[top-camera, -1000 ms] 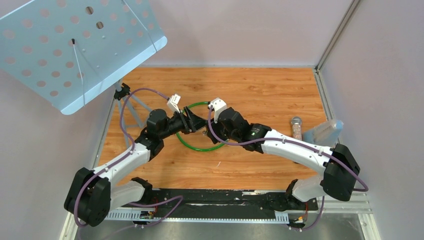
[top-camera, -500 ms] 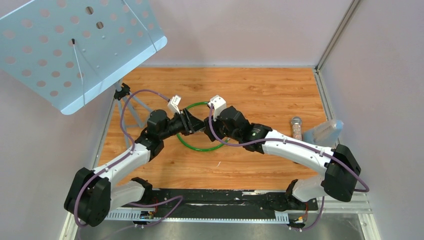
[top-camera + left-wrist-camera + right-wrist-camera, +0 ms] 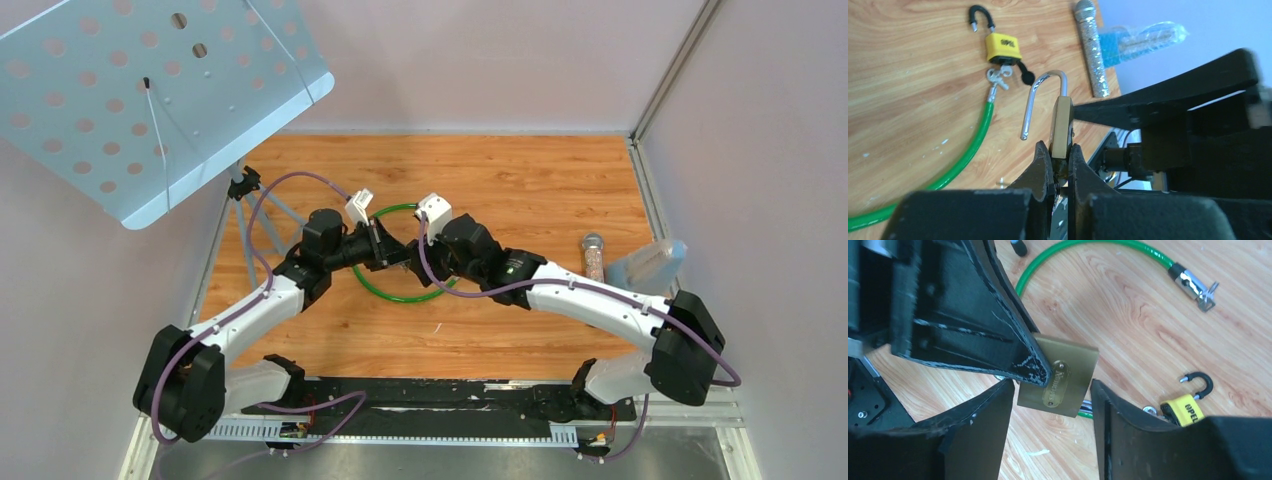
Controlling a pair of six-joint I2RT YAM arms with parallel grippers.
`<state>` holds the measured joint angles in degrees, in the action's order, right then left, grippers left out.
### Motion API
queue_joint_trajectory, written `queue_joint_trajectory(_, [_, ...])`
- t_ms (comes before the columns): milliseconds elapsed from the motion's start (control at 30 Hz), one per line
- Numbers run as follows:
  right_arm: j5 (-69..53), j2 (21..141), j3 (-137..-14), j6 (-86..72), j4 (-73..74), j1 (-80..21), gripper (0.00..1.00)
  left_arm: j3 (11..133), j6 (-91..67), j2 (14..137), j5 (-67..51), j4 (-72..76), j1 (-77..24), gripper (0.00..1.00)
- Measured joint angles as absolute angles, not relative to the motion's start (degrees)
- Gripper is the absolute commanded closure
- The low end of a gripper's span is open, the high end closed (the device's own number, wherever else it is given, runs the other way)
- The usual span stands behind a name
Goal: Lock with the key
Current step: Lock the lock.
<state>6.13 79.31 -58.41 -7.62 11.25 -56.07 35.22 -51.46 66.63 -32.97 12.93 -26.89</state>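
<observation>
A brass padlock with its silver shackle swung open hangs above the table, and my left gripper is shut on the lower part of its body. In the right wrist view the same padlock sits between the fingers of my right gripper, which stands open with a gap on each side. Seen from above, the left gripper and right gripper meet tip to tip over the green cable. Small silver keys lie on the wood. Whether a key sits in the brass padlock is hidden.
A yellow padlock with an open black shackle lies by the keys and the cable's metal end. A glitter-filled tube and a clear plastic bag lie at the right wall. A perforated blue stand looms over the back left.
My left gripper has closed onto the brass padlock and shifted slightly right toward the right gripper. The right arm has barely moved.
</observation>
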Motion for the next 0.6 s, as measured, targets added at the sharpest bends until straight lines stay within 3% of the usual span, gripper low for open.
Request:
queue_joint_trajectory(67, [6.2, 79.2, -58.4, -7.5, 10.4, -56.1, 0.23, 35.2, -50.8, 66.6, -32.5, 11.7, -26.9, 1.0])
queue_joint_trajectory(133, [6.5, 78.5, -58.1, -7.6, 9.3, -56.1, 0.17, 35.2, -49.9, 66.6, -31.4, 9.5, -26.9, 1.0])
queue_joint_trajectory(400, [7.6, 70.1, -56.7, -12.4, 13.7, -56.0, 0.17, 35.2, -45.8, 62.8, -26.9, 6.6, -26.9, 1.0])
queue_joint_trajectory(600, [5.6, 66.1, -61.0, -30.0, 21.3, -51.0, 0.25, 35.3, -44.0, 58.9, -25.8, 5.0, -26.9, 1.0])
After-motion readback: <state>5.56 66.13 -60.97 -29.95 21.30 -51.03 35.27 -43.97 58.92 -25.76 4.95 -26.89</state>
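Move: The lock is between the two hands, in the air, with the left fingers already shut on its end: its body is about 1 cm ahead and 2 cm right of the left hand, and about 1 cm ahead and 1 cm left of the right hand, just below both. From the right hand, the yellow padlock lies on the table some 10 cm ahead, 12 cm right and 16 cm down; the cable keys lie about 7 cm ahead and 11 cm right, and the cable head about 21 cm ahead and 4 cm right, equally low. The right hand opens from about half to wide, lets go of the lock and pulls away, mostly up by about 7 cm and to the right by some 4 cm, its wrist turning roughly 25 degrees, partly clockwise, late in the retreat. The left hand keeps its pinch on the lock, dipping a little under 2 cm as the right fingers open and then rising again to just above its starting height, while drifting about 2 cm to the left. ##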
